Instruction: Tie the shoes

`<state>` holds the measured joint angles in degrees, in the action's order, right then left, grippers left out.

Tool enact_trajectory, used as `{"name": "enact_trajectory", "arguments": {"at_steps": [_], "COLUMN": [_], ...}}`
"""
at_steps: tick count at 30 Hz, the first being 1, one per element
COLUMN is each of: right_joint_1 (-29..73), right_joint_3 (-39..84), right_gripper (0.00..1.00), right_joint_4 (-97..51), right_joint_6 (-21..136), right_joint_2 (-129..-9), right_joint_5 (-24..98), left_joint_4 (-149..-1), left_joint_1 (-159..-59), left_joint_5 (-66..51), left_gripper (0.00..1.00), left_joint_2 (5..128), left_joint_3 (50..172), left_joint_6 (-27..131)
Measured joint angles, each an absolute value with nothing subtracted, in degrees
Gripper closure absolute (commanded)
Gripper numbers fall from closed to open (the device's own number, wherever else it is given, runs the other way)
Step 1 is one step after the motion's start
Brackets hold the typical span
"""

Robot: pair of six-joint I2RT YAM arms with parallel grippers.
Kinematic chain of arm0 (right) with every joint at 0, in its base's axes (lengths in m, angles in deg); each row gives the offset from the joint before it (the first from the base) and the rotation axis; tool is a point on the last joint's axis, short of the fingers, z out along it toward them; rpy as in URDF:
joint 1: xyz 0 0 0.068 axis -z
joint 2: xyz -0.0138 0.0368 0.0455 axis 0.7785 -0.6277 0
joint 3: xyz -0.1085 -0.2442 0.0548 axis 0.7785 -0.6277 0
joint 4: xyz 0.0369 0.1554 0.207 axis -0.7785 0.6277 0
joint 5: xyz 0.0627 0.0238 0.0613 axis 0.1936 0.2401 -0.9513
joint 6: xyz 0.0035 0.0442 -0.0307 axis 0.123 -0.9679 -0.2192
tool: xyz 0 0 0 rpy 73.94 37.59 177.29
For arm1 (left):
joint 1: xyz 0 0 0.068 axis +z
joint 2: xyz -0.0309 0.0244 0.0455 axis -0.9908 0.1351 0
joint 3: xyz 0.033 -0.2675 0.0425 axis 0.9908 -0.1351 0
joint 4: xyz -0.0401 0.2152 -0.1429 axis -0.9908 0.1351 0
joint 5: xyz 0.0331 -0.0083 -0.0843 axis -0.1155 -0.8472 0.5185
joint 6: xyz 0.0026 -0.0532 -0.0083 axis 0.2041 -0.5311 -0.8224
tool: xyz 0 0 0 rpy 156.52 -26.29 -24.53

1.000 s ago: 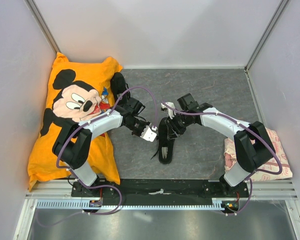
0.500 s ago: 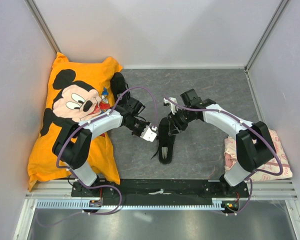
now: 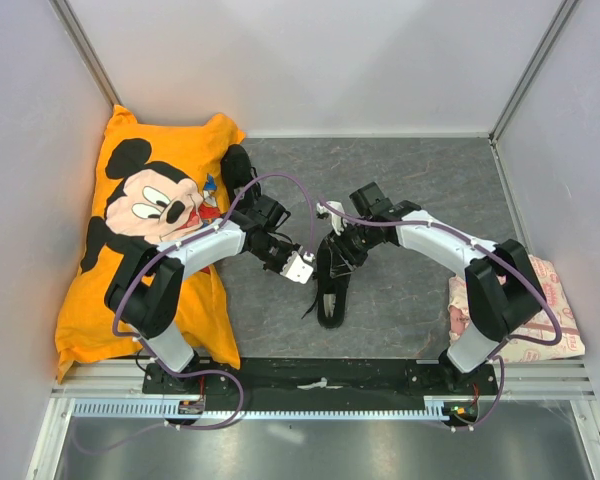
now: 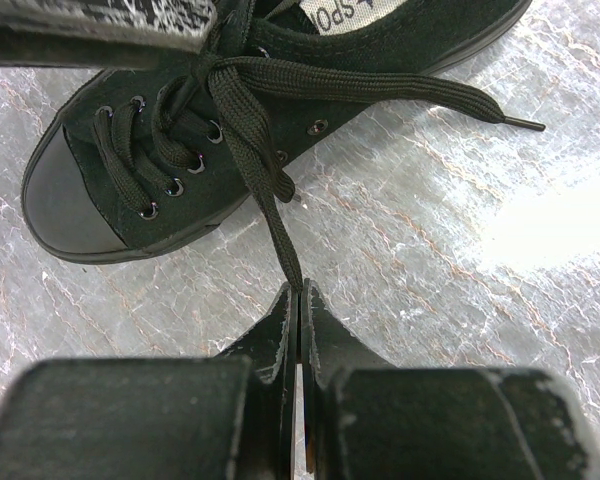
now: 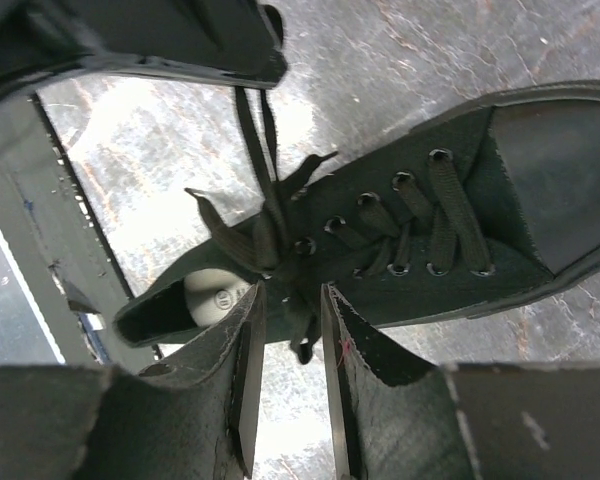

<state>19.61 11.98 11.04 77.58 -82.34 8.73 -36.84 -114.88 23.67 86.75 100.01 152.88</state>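
One black shoe (image 3: pixel 330 292) lies on the grey mat between my two arms, toe away from the bases. In the left wrist view this shoe (image 4: pixel 130 190) has crossed laces, and my left gripper (image 4: pixel 300 292) is shut on the end of one lace (image 4: pixel 270 190). The other lace end (image 4: pixel 420 95) lies loose to the right. My right gripper (image 5: pixel 290 300) hovers at the shoe's (image 5: pixel 450 230) side with its jaws apart. A short bit of lace (image 5: pixel 302 345) hangs between them, and neither jaw touches it. A second black shoe (image 3: pixel 238 165) rests by the pillow.
The orange Mickey Mouse pillow (image 3: pixel 145 215) fills the left side, under my left arm. A pink patterned cloth bundle (image 3: pixel 545 305) lies at the right edge. White walls close in the back and sides, and a metal rail (image 3: pixel 320 405) runs along the near edge.
My right gripper swung slightly away to the upper right, then came back close to the shoe's laces. The left gripper has kept still, holding its lace.
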Motion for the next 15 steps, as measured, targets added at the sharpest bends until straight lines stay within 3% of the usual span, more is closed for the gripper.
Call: {"name": "enact_trajectory", "arguments": {"at_steps": [6, 9, 12, 15], "right_joint_1": [19.64, 19.64, 19.61, 19.61], "right_joint_3": [11.69, 11.54, 11.32, 11.06], "right_gripper": [0.71, 0.81, 0.98, 1.00], "right_joint_4": [10.67, 10.62, 10.47, 10.45], "right_joint_6": [77.49, 77.56, 77.71, 77.87], "right_joint_2": [-83.67, -83.69, -83.69, -83.67], "right_joint_5": [10.15, 10.30, 10.32, 10.54], "left_joint_4": [-36.84, -36.84, -36.81, -36.81], "left_joint_1": [-114.88, -114.88, -114.88, -114.88], "left_joint_5": [23.67, 23.67, 23.67, 23.67], "left_gripper": [0.99, 0.98, 0.98, 0.98], "left_joint_2": [86.75, 86.75, 86.75, 86.75], "left_joint_3": [100.01, 100.01, 100.01, 100.01], "left_joint_6": [152.88, 152.88, 152.88, 152.88]}}
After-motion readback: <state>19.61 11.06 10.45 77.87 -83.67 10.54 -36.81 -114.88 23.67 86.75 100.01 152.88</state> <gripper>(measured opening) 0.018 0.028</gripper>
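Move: The right hand's part-open fingers straddle a short lace strand on the right of the knot, its middle some 2 cm straight below them. The toe cap lies about 8 cm ahead and 5 cm below, the shoe opening about 4 cm back and 4 cm below. The left fingertips, holding the other lace, are 5 cm to its left, 1 cm ahead and 2 cm lower. From the left hand that strand is 5 cm right, 1 cm back and about level. The right hand sinks about 1.5 cm onto the top of the shoe beside the knot, easing barely half a centimetre to its right, with the wrist almost unturned; most of the drop comes first. Once nearly down, its fingers close from about a third open to shut, pinching the short lace strand right at the knot, while the left hand stays quite still and keeps its shut grip on the other lace. ##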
